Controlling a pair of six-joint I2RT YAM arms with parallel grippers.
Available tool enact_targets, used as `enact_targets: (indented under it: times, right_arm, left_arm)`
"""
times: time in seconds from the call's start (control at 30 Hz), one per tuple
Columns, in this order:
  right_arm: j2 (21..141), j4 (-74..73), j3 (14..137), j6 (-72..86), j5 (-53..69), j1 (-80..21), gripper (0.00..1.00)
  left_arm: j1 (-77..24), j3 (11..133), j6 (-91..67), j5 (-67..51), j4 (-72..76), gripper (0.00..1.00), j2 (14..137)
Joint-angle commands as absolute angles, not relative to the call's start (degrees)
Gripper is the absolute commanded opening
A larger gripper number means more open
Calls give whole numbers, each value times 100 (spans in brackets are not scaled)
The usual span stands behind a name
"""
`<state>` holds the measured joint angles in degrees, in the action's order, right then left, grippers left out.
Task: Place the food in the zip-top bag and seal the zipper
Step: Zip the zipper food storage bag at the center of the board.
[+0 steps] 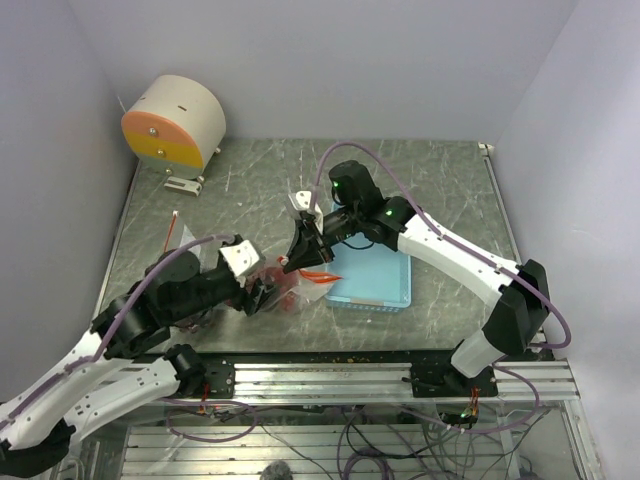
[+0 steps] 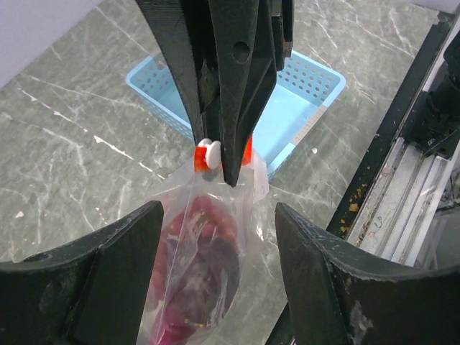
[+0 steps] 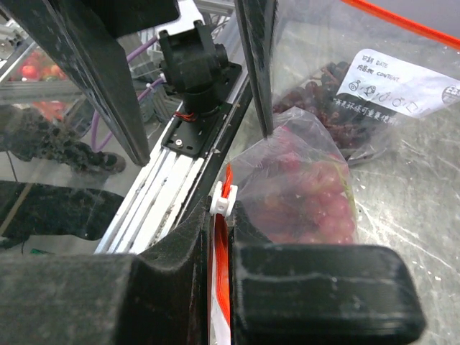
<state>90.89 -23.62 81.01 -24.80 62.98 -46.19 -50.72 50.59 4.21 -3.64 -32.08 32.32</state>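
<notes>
The clear zip-top bag (image 2: pixel 250 233) hangs upright, with the dark red food (image 2: pixel 205 266) bunched in its lower part. My right gripper (image 3: pixel 224 215) is shut on the orange-red zipper (image 3: pixel 221 287) at the bag's mouth, right behind the white slider (image 3: pixel 223 198). It reaches down from above in the left wrist view. My left gripper (image 2: pixel 215 215) is open, one finger on each side of the bag and the right one clearly apart from the plastic. From the top camera, both grippers meet at the bag (image 1: pixel 285 292) just left of the blue tray.
The light blue tray (image 1: pixel 375 285) sits beside the bag. A second clear bag (image 3: pixel 374 93) with a white label and dark berries lies on the table beyond. An orange-and-white drum (image 1: pixel 175 125) stands at the back left. The metal rail (image 1: pixel 330 375) runs along the near edge.
</notes>
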Motion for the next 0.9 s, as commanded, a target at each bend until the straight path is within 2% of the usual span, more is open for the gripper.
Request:
enact_targets:
  times: [0.0,0.37,0.6,0.67,0.7,0.77,0.8,0.87]
  right_arm:
    - [9010,-2592,8193,-2764,6673,-4622,0]
    - [8945,-3254,8401,-3424,6776,-4618,1]
    - [8908,-3339,8468,-3495,6655,-4620,1]
    - [8895,-3337,8486,-3483,6627,-4621,1]
    - [8883,-3326,8483,-3469,6627,-4615,1]
    - [8845,-3281,8463,-3443,6604,-4610,1]
    - [8816,-3247,8437,-3415,6572,-4612,1]
    - [8756,-3153,8376,-3362,6517,-4601,1]
  left_arm:
    - [-5071,5003,563,-706,-2712,74,3620]
    - [-5068,4975,825,-1019,-2681,67,4137]
    - [-5071,4918,787,-1123,-2733,50,4383]
    - [-5067,4892,766,-1055,-2756,43,4436]
    - [-5066,4896,755,-1027,-2776,36,4467]
    - [-5071,4933,724,-963,-2851,21,4520]
    - [-5071,4968,710,-932,-2905,9,4552]
    - [-5067,5017,666,-851,-3003,7,4557]
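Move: The white slider at the zipper's end, still gripped close by the right fingers, is about 5 cm to the left hand's right, 2 cm ahead and 5 cm lower; from the right hand it is 2 cm left and 1 cm back. The bag's grape-filled belly hangs some 12 cm below the left hand, 3 cm to its right. The blue basket's middle lies roughly 25 cm right, 4 cm ahead and 20 cm lower; the other filled bag stands about 20 cm left, level fore and aft, 17 cm lower. Left hand sinks about 5 cm and goes right 4 cm, closing on the zipper end; right keeps its pinch. ##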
